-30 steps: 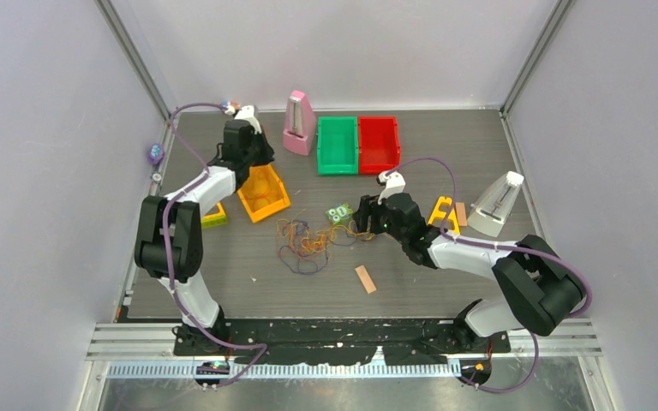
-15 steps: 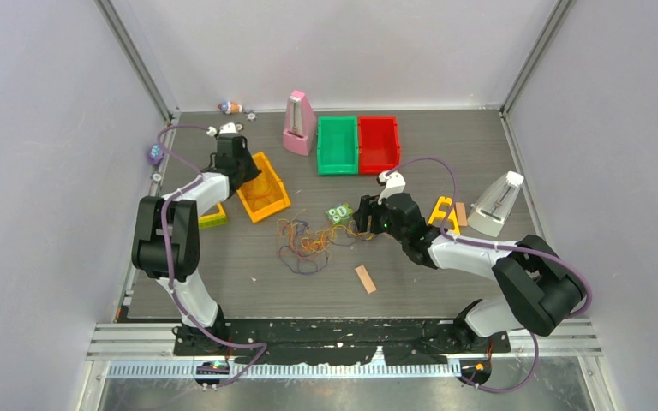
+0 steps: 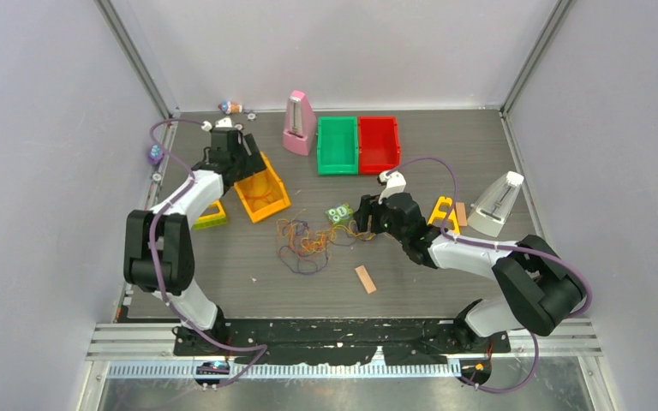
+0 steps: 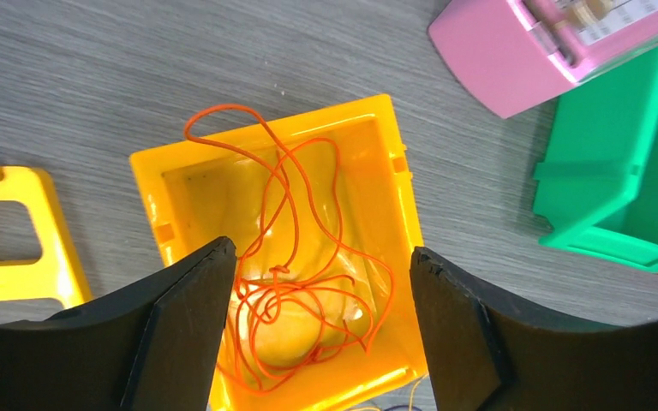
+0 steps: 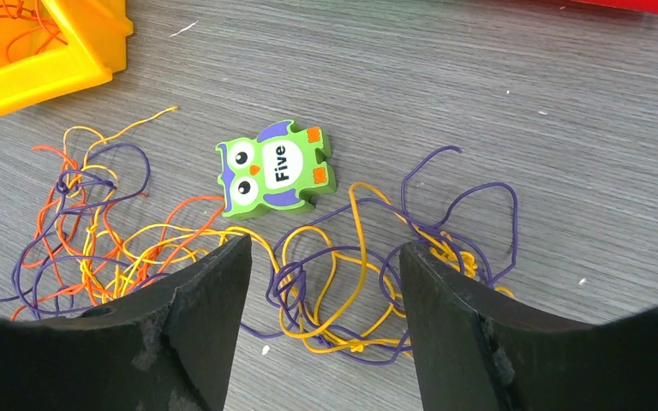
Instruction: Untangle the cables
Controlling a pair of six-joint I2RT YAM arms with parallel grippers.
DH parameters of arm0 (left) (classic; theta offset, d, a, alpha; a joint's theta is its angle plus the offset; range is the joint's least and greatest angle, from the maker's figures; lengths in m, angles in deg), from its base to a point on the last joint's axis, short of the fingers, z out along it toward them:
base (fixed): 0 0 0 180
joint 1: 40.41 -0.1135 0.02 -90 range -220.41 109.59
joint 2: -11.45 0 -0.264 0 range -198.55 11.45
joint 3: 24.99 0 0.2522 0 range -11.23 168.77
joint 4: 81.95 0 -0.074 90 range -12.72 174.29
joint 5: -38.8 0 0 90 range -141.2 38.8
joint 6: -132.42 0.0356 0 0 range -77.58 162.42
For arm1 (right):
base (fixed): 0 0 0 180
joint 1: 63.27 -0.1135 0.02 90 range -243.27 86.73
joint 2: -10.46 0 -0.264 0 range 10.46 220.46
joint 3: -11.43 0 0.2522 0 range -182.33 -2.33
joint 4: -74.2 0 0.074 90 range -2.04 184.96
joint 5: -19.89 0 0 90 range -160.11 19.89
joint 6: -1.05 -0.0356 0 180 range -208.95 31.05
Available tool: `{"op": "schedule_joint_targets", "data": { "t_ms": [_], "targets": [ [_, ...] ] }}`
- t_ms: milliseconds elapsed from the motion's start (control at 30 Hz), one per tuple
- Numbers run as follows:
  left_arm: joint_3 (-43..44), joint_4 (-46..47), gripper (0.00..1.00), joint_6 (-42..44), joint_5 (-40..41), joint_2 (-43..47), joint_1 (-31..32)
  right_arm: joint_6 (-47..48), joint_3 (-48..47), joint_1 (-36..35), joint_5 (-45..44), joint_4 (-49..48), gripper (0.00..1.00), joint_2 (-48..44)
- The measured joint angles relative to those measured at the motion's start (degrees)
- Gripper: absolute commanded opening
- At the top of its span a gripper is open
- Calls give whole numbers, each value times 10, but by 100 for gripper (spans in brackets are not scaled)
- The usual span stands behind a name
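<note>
The cables lie as a loose tangle of orange, yellow and dark purple strands mid-table. One orange cable is coiled inside the yellow bin, apart from the rest. My left gripper hangs open above that bin, touching nothing. My right gripper is open low over the tangle's right end. Purple and yellow strands lie on the table between its fingers, ungripped. In the top view the right gripper is beside the tangle and the left gripper is at the bin's far end.
A green owl puzzle piece lies against the tangle. Green bin, red bin and pink metronome stand at the back. A white metronome and yellow stand are right, a wood block is near.
My left wrist has shifted left and lower over the yellow bin, and its jaws have opened. The right arm and the tangle have not moved.
</note>
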Motion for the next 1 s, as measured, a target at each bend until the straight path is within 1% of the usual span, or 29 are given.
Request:
{"op": "schedule_joint_targets", "data": {
  "t_ms": [67,167,267,367,433,533,667,833,867,1000],
  "targets": [
    [0,-10,73,5,3,23,1,0,0,0,0,0,69,0],
    [0,-21,64,12,6,52,3,0,0,0,0,0,69,0],
    [2,-25,61,17,7,60,4,0,0,0,0,0,70,0],
    [27,-47,57,24,10,40,4,0,0,0,0,0,70,0],
    [52,-60,56,26,19,16,4,0,0,0,0,0,70,0],
    [80,-77,56,28,42,-8,4,0,1,0,-2,0,70,-3],
    [99,-99,58,30,72,-14,1,0,3,0,-6,0,70,-9],
    [127,-111,56,30,77,-24,-13,0,3,0,-8,0,70,-9],
    [138,-113,55,30,77,-32,-16,0,3,0,-8,0,70,-9],
    [166,-115,44,28,75,-66,-24,0,3,0,-8,0,70,-9]
  ]
}}
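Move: The orange cable lies coiled in the yellow bin almost straight below the empty left hand, roughly 9 cm down, one loop standing up near the far rim. From that hand the pink metronome stands some 11 cm ahead and 10 cm right, the green bin about 9 cm ahead and 17 cm right, and the yellow frame 4 cm back and 12 cm left. From the right hand the orange cable is about 12 cm ahead and 24 cm left, 7 cm below. The left hand, already clear of the orange cable, first rises about 4 cm above the yellow bin, easing back slightly. It then turns forward and left, going roughly 4–5 cm each way past the bin's far-left part at nearly the same height, while its left side rolls up and it turns counter-clockwise, each by 5 to 10 degrees, and the open fingers close partway on nothing. ##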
